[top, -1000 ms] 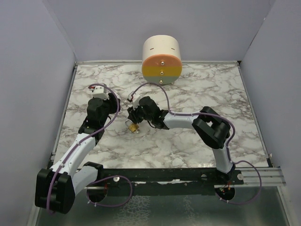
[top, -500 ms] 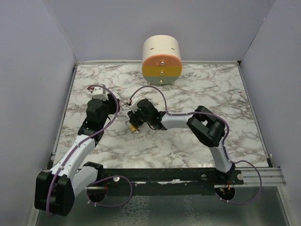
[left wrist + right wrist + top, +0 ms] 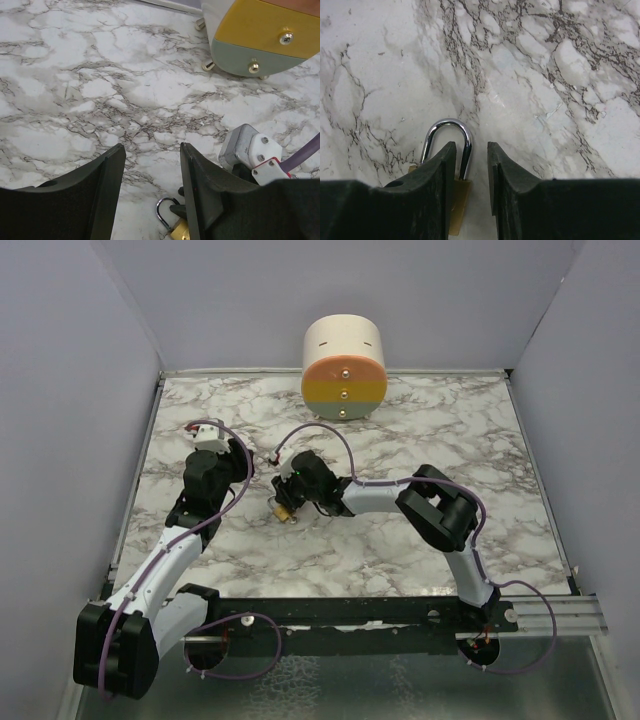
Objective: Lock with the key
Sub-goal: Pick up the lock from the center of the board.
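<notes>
A brass padlock (image 3: 460, 197) with its silver shackle (image 3: 447, 124) raised lies flat on the marble table (image 3: 400, 540). My right gripper (image 3: 471, 147) is low over it, jaws narrow but still apart. The shackle's right leg and an edge of the body lie in the gap, and the left finger (image 3: 432, 185) covers the rest of the body. In the top view the padlock (image 3: 284, 511) sits just under the right gripper (image 3: 289, 499). My left gripper (image 3: 152, 150) hovers open and empty to the left, with the padlock (image 3: 175, 231) at the bottom edge of its view. A key shows at the padlock's lower end.
A cream drum with an orange, yellow and green face and small knobs (image 3: 344, 365) stands at the back centre, also visible as the drum (image 3: 260, 35) in the left wrist view. Grey walls close in the table on both sides.
The right gripper has shifted down onto the padlock, and its jaws have narrowed. The left arm has barely moved.
</notes>
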`<state>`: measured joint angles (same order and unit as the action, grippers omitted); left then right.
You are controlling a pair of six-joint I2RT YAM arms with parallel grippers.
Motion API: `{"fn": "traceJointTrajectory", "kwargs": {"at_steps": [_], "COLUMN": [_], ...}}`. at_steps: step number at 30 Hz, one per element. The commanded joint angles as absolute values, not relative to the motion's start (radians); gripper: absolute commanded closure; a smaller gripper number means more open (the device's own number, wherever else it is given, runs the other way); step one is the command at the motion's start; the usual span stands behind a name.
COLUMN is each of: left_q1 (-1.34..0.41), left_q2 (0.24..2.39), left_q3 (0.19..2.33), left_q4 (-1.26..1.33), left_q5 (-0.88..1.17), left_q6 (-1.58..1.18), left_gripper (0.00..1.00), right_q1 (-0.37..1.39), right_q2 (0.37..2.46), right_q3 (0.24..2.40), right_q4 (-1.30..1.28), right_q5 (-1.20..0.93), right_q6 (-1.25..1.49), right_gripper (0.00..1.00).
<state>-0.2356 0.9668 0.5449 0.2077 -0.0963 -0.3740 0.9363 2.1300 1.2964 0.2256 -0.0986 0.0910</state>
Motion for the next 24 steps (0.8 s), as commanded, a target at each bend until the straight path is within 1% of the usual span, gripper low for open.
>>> {"fn": "traceJointTrajectory", "kwargs": {"at_steps": [1, 2, 3, 6, 10, 16, 24], "left_q1": [-0.230, -0.230, -0.230, -0.230, -0.229, -0.229, -0.229], "left_q2": [0.955, 0.955, 0.956, 0.957, 0.951, 0.938, 0.943], "left_q3": [0.550, 0.551, 0.552, 0.552, 0.552, 0.551, 0.547], "left_q4": [0.236, 0.237, 0.237, 0.236, 0.231, 0.234, 0.264], "left_q5": [-0.120, -0.120, -0.120, -0.120, -0.121, -0.118, -0.082], "left_q6": [-0.384, -0.384, -0.384, -0.385, -0.384, -0.383, -0.376], "left_gripper": [0.49, 0.49, 0.49, 0.49, 0.48, 0.48, 0.48], "right_q1": [0.947, 0.950, 0.953, 0.958, 0.963, 0.967, 0.971], "right_q2": [2.156, 2.158, 2.162, 2.170, 2.147, 2.047, 1.869], "right_q3": [1.249, 1.247, 1.247, 1.252, 1.249, 1.222, 1.128], "right_q4": [0.178, 0.173, 0.171, 0.159, 0.165, 0.222, 0.383], "right_q5": [-0.118, -0.114, -0.108, -0.088, -0.064, -0.001, 0.020], "right_q6": [0.076, 0.073, 0.072, 0.076, 0.078, 0.074, 0.075], "right_gripper": [0.71, 0.73, 0.77, 0.98, 0.99, 0.99, 0.99]}}
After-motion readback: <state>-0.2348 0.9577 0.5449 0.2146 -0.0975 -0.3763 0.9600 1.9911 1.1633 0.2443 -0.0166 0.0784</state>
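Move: The lock lies right under the right hand's open fingers, its middle about 2 cm back and 1 cm below, level sideways, with one shackle leg already between the fingertips. A second lock stands some 11 cm to the right and 3 cm farther out than the hand; the drawer cabinet is roughly 27 cm ahead and 13 cm right. From the raised left hand, the lock lies about 4 cm back, 8 cm right and 18 cm below. The right fingers, already straddling one leg of the lock's shackle, sink a bare half centimetre, then shut and pinch that leg. After a short hold the hand lifts, gathering speed, about 2.5 cm up from its lowest point, while drawing some 2 cm to its right and 1 cm back, with the wrist nearly unturned. ##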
